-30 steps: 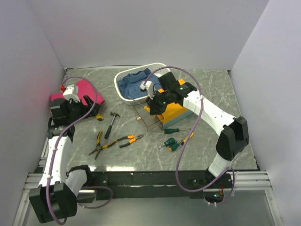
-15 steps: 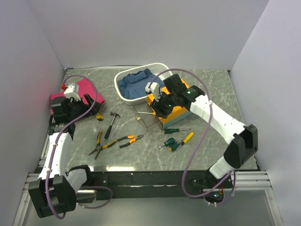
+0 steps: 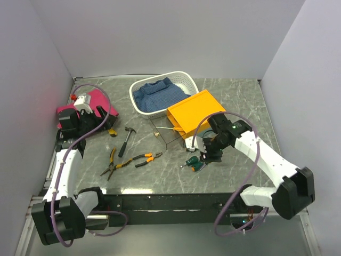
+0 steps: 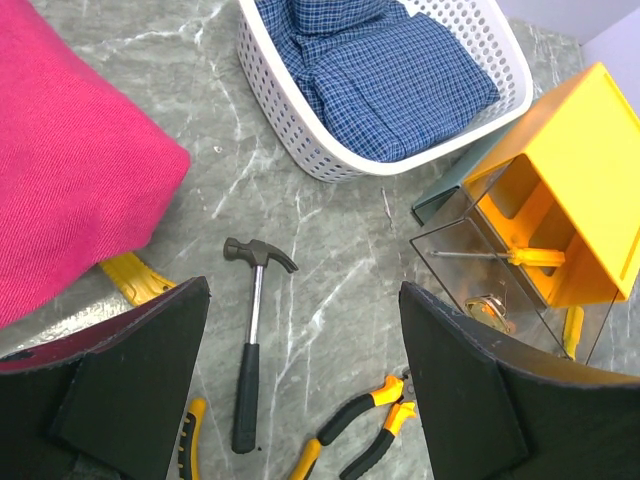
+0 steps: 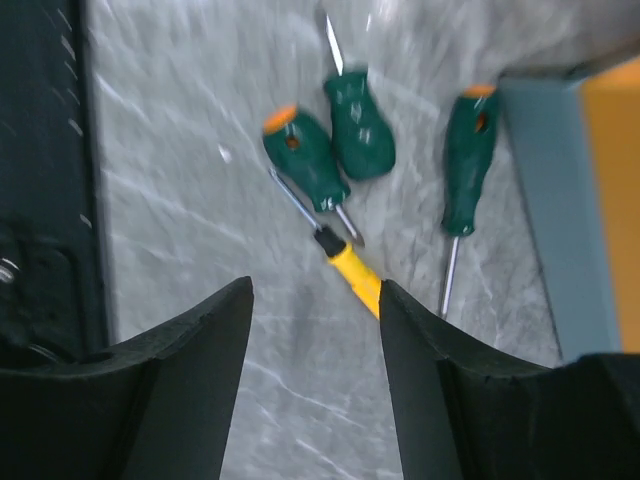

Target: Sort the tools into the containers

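Observation:
The orange-yellow box [image 3: 194, 112] with a teal-grey base stands mid-table, its clear drawer [image 3: 168, 133] pulled out with a yellow-handled screwdriver [image 4: 510, 257] inside. My right gripper [image 3: 205, 153] is open and empty. It hovers low over several screwdrivers: two stubby green ones [image 5: 305, 160], a slim green one [image 5: 465, 165] and a yellow-handled one [image 5: 355, 275]. My left gripper [image 3: 96, 118] is open and empty, high at the left. Its wrist view shows it [image 4: 305, 400] above the hammer [image 4: 250, 340] and pliers [image 4: 390, 420].
A white basket [image 3: 139, 104] holding blue checked cloth sits behind the box. A pink cloth [image 3: 93, 104] lies at the far left with a yellow tool [image 3: 112, 132] under its edge. A second pair of pliers [image 3: 111, 160] lies by the hammer [image 3: 126, 140].
My right arm has swung from over the box and drawer toward me and down, to above the screwdrivers in front of the box. The left arm has barely moved.

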Available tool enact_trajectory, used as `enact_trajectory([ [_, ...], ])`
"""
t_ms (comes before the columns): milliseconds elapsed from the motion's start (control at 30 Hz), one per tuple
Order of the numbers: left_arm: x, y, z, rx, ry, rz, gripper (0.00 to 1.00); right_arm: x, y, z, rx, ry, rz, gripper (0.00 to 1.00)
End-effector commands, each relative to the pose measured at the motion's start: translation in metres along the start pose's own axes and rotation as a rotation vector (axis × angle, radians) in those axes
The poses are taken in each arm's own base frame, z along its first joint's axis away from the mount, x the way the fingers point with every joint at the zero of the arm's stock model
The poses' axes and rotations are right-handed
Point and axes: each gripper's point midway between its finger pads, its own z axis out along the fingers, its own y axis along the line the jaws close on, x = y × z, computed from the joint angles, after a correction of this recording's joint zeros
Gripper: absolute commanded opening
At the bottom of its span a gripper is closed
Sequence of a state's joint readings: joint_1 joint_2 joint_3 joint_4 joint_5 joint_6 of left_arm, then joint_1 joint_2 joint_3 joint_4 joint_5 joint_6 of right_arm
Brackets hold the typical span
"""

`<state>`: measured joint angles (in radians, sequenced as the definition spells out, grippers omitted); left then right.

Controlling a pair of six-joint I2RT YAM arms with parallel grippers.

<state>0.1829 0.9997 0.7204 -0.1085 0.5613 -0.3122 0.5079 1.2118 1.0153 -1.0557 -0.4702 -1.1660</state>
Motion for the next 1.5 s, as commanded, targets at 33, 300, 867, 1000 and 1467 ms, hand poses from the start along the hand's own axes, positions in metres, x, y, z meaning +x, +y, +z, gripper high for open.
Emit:
enact_trajectory([
  [33,-0.022,-0.006,-0.001,-0.002,-0.058,0.026,0.83,0.051,-0.013,0.018,-0.003,0.125,-0.145,0.61],
  [300,-0.026,-0.008,-0.007,-0.012,-0.054,0.063,0.83,0.088,-0.037,0.041,-0.027,0.193,-0.15,0.57],
  [867,-0.034,0.0,0.0,-0.038,-0.048,0.087,0.83,0.131,-0.029,0.065,-0.123,0.306,-0.218,0.47],
  [1000,-0.037,0.003,0.005,-0.04,-0.052,0.084,0.83,0.137,-0.016,0.066,-0.152,0.319,-0.229,0.37],
  [1467,-0.038,0.006,0.013,-0.029,-0.068,0.081,0.83,0.051,0.02,-0.039,-0.054,0.129,-0.387,0.04],
])
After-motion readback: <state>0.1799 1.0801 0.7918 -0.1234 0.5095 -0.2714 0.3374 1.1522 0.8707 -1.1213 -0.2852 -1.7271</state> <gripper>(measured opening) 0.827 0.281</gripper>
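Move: The yellow screwdriver lies on the table about 12 cm below the right hand, some 2 cm ahead and 5 cm to its right, with its handle at the far right end. Two short green screwdrivers lie at that same depth, one straight below the hand and one about 5 cm to its left; a longer green one lies some 8 cm ahead and 1 cm right. From the left hand the yellow screwdriver is roughly 53 cm right, 12 cm back and 20 cm below. Bring the right gripper down about 12 cm, to the right and a little forward onto the yellow handle, swinging the fingers some 20 degrees until they point nearly straight down. Close on the handle from both sides just above the table, then lift about 6 cm while drawing back towards the base, keeping the grip and turning slightly counter-clockwise. ##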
